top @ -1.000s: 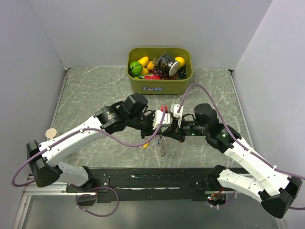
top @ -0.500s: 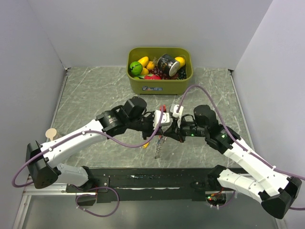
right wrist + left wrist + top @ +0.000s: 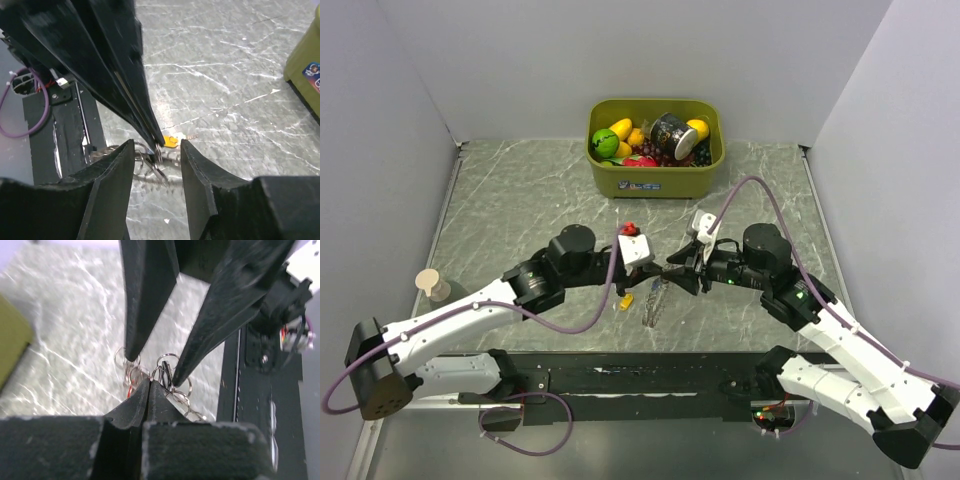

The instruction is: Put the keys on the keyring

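The keyring (image 3: 654, 300) is a bunch of thin silver rings (image 3: 167, 363) hanging well above the marble table. My left gripper (image 3: 658, 272) is shut on the top of it, its tips (image 3: 149, 382) pinched on a ring. Facing it, my right gripper (image 3: 675, 277) is open, its fingers (image 3: 125, 152) on either side of the left fingertips and the rings (image 3: 145, 159) without touching them. A yellow-orange key (image 3: 170, 141) lies loose on the table (image 3: 625, 300) just left of the bunch. A speck of red (image 3: 131, 390) shows among the rings; other keys are too small to tell.
An olive bin (image 3: 655, 178) of toy fruit and a can stands at the back centre. A small wooden peg (image 3: 430, 285) sits by the left wall. A black rail (image 3: 650, 372) runs along the near edge below the grippers.
The right gripper has opened and let go of the rings. Both grippers and the keyring have risen a little, and the left arm has drawn back to the left.
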Tool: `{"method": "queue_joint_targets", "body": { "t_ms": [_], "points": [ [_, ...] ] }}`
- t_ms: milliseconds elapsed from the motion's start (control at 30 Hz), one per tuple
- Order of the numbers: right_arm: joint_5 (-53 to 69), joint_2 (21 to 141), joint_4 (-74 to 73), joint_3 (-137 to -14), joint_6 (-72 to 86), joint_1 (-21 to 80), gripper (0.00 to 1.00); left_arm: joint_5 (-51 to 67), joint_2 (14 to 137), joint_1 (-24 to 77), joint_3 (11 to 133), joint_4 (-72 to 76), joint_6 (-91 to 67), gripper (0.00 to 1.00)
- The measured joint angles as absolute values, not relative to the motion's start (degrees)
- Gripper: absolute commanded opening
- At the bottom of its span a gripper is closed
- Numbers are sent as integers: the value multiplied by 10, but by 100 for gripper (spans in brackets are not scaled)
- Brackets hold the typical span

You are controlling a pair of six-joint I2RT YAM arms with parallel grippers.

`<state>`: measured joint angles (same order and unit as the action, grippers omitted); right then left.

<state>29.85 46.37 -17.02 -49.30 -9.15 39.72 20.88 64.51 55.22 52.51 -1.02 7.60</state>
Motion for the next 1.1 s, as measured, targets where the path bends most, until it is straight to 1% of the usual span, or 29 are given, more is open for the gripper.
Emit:
{"method": "queue_joint_targets", "body": {
  "t_ms": [133,167,300,533,900,1100],
  "points": [
    [294,462,-170,-493,-88,395,42,201,621,552,510,32,71,1],
    [291,460,-170,-493,-87,394,37,200,618,553,508,38,70,1],
    [281,448,-170,-491,-84,394,26,196,615,553,508,51,68,1],
    [274,431,-168,-488,-83,393,14,191,614,553,507,53,69,1],
    [283,435,-162,-481,-77,393,12,178,594,554,490,60,70,1],
    [294,437,-153,-475,-73,393,18,177,581,555,484,62,72,1]
  ]
}}
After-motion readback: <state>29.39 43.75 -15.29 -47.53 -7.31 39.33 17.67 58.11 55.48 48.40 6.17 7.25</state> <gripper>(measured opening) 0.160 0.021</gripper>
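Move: The right fingers stand half open around the small rings that the shut left fingers hold; those rings lie level with the right hand fore and aft, about 1 cm to its left and 2 cm lower. They sit right at the left fingertips, about 1 cm to the right. From the right hand, the flat keyring plate hangs some 2 cm back, 2 cm left and 8 cm below, and the yellow key lies on the table about 6 cm left, roughly 25 cm down. The right fingers close from half open to nearly shut, pinching a small ring beside the left fingertips, while that hand eases about 1 cm right and up, then partly back. The left hand, keeping its shut grip, first lifts about 3 cm, tilting nearly 10 degrees, then draws a little over 1 cm left, away from the right hand. ##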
